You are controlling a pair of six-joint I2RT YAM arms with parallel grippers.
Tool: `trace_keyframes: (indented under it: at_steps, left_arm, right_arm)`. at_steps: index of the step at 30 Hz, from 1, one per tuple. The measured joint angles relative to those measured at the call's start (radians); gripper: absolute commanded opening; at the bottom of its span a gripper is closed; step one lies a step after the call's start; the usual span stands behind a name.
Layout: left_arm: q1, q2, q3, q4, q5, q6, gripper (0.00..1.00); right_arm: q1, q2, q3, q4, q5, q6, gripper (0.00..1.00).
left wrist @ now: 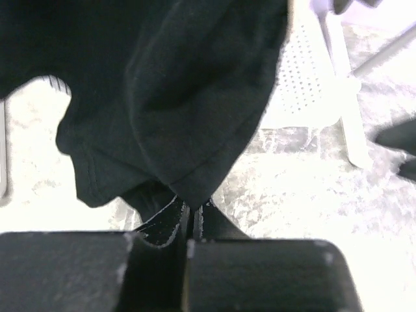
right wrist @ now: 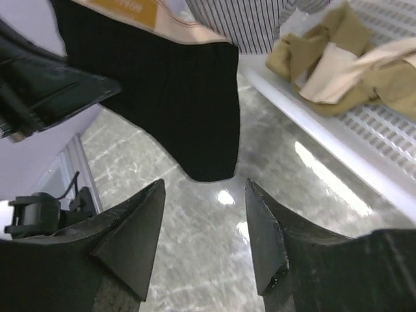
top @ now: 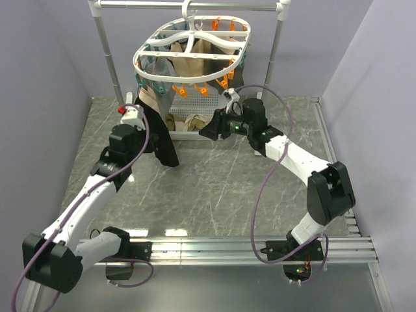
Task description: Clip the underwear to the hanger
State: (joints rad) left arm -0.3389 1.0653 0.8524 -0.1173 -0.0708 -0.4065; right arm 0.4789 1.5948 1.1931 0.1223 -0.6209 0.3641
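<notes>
The black underwear (top: 164,140) hangs off the table in front of the basket, its tan waistband (right wrist: 127,10) uppermost. My left gripper (top: 144,116) is shut on a fold of it; in the left wrist view the fingers (left wrist: 192,214) are pressed together on the hem of the underwear (left wrist: 162,97). My right gripper (top: 208,130) stands open just right of the cloth, nothing between its fingers. In the right wrist view the gripper (right wrist: 205,192) sits below the underwear's lower edge (right wrist: 195,130). The white oval hanger (top: 192,55) with orange and teal clothespins hangs on the rail above.
A white perforated basket (top: 195,120) holding beige garments (right wrist: 338,58) stands under the hanger. A grey striped cloth (right wrist: 247,19) hangs there too. The grey rail stand's posts (top: 107,52) flank the hanger. Purple walls close in both sides.
</notes>
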Motion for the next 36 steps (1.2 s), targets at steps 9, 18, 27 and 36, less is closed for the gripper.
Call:
trace_keyframes:
  at_steps: [9, 18, 27, 36]
  left_arm:
    - [0.154, -0.138, -0.003, -0.079, 0.363, 0.158, 0.0]
    - [0.22, -0.217, -0.002, -0.136, 0.752, 0.203, 0.0]
    - [0.229, -0.223, 0.047, -0.13, 0.888, 0.155, 0.0]
    - [0.229, -0.206, 0.064, -0.105, 0.924, 0.132, 0.0]
  right_arm:
    - [-0.002, 0.201, 0.095, 0.143, -0.123, 0.241, 0.73]
    - [0.011, 0.34, 0.029, 0.521, -0.2, 0.729, 0.79]
    - [0.095, 0.421, -0.025, 0.809, -0.22, 1.077, 0.81]
    - [0.126, 0.467, -0.036, 0.909, -0.23, 1.239, 0.84]
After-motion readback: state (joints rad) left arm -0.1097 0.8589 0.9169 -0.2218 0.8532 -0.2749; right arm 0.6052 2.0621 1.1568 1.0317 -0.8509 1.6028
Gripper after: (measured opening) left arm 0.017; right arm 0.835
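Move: Out past the right fingers, the waistband's free corner on the hanging underwear is roughly 13 cm to the left, 5 cm ahead and a few centimetres higher. The clip holding the underwear's other corner is about 11 cm ahead, 20 cm left and 12 cm up; the basket's middle is some 10 cm ahead, 2 cm left and well below. From the left hand, already shut on the black cloth, the free corner lies about 8 cm ahead, straight out and slightly above. Keeping its pinch on the black cloth, the left hand draws it back about 10 cm and up 8 cm, drifting a little right and swinging clockwise some 40 degrees. Meanwhile the right hand reaches left 10 cm towards the waistband's free end, going slightly forward, then back, and sinking a little; it rolls some 50 degrees clockwise as seen from behind the hand, and its fingers spread wider. ##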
